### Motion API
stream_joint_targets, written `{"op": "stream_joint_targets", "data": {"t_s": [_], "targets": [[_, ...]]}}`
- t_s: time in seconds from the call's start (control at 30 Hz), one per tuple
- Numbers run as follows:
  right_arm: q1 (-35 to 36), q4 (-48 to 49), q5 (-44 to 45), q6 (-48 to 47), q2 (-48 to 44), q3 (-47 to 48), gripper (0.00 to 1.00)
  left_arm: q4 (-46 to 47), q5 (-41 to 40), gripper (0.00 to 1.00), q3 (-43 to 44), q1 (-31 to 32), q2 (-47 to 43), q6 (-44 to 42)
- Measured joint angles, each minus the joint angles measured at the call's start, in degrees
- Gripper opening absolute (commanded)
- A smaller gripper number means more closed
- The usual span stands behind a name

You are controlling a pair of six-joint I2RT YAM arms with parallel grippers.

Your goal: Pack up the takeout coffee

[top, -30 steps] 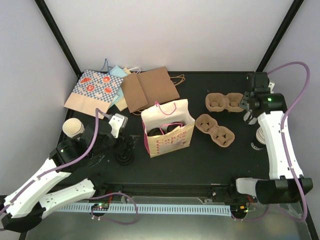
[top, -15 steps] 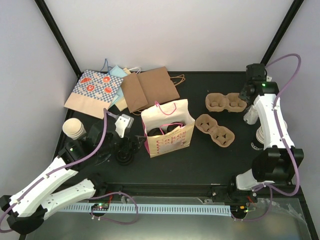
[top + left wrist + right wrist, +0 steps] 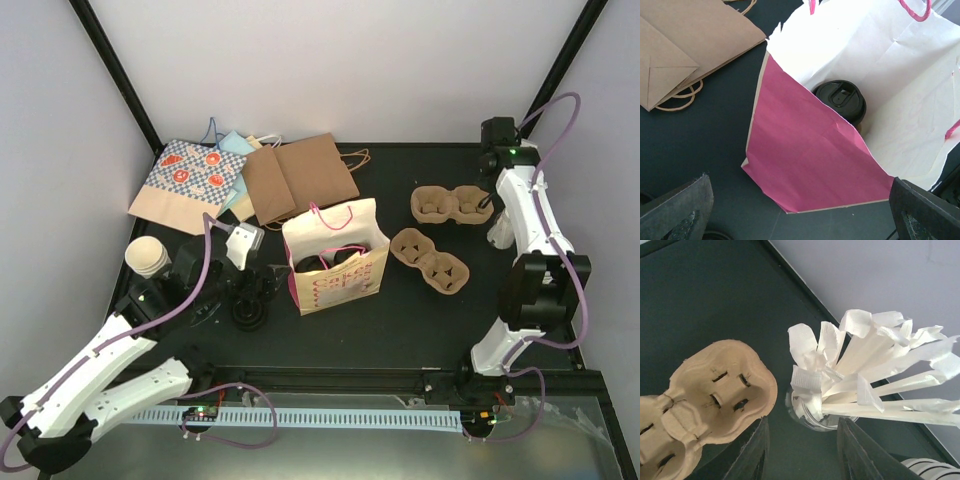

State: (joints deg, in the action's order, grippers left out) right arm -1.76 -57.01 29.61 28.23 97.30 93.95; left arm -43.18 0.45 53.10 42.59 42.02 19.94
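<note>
A white paper bag with pink sides (image 3: 335, 258) stands upright and open mid-table. Black lids of takeout coffee (image 3: 327, 263) show inside it. In the left wrist view one black-lidded cup (image 3: 840, 100) sits at the bag's bottom, behind the pink side panel (image 3: 810, 155). My left gripper (image 3: 252, 285) hovers just left of the bag, wide open and empty (image 3: 800, 215). My right gripper (image 3: 488, 206) reaches to the far right, by a clear cup of wrapped straws (image 3: 830, 407). It is open with nothing between its fingers (image 3: 805, 455).
Flat paper bags (image 3: 200, 180) and brown ones (image 3: 300, 175) lie at the back left. Two pulp cup carriers (image 3: 452, 205) (image 3: 430, 258) sit right of the bag. Stacked lidless cups (image 3: 148, 255) and a black lid stack (image 3: 248, 315) stand at left.
My right arm has swung toward the back, its gripper now over the straw cup, jaws a little narrower. My left gripper has edged closer to the bag.
</note>
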Motion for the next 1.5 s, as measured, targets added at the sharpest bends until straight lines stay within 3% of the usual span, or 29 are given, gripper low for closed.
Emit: {"op": "stream_joint_targets", "data": {"t_s": [0.4,0.5,0.6,0.7,1.17,1.5], "targets": [[-0.3,0.2,3.4,0.2,5.6,3.5,0.35,0.0,0.3,0.99,0.0,-2.7,1.9,-2.3],[-0.3,0.1,4.0,0.3,5.7,4.1,0.18,0.1,0.8,0.99,0.0,-3.5,2.0,-2.6],[-0.3,0.1,4.5,0.3,5.9,5.2,0.13,0.2,1.4,0.99,0.0,-4.4,2.0,-3.1],[-0.3,0.0,4.9,0.2,5.9,5.9,0.02,0.2,1.8,0.99,0.0,-5.1,2.0,-3.4],[-0.3,-1.9,4.7,-0.9,2.4,6.8,0.01,0.1,3.3,0.99,0.0,-6.2,0.9,-3.5],[-0.1,-9.0,1.0,-3.2,-1.9,18.9,0.01,-0.2,3.9,0.99,0.0,-6.3,-0.5,-3.5]]}}
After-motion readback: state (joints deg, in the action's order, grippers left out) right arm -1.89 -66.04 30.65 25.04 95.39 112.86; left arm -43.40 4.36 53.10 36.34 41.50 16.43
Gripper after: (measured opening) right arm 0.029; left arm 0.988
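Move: The right hand is already at the straws, fingers part open: the bunch's middle lies about 3 cm ahead, 2 cm to its right and some 6 cm below. The far cup tray sits roughly 6 cm ahead and 13 cm left, about 16 cm below, and the paper cup stack some 12 cm back and 8 cm right, 12 cm below. For the left hand, the straws are about 60 cm right and 22 cm ahead, 8 cm below. The right fingers shut among the tops of the wrapped straws, after the hand eases about 2 cm forward with a little drift right and a slight dip. Still shut, the hand then rises away from the straw cup, slowly at first and then fast, roughly 12 cm up from its lowest point and drawing back some 2 to 3 cm, fingers tilting up about 10 degrees. ##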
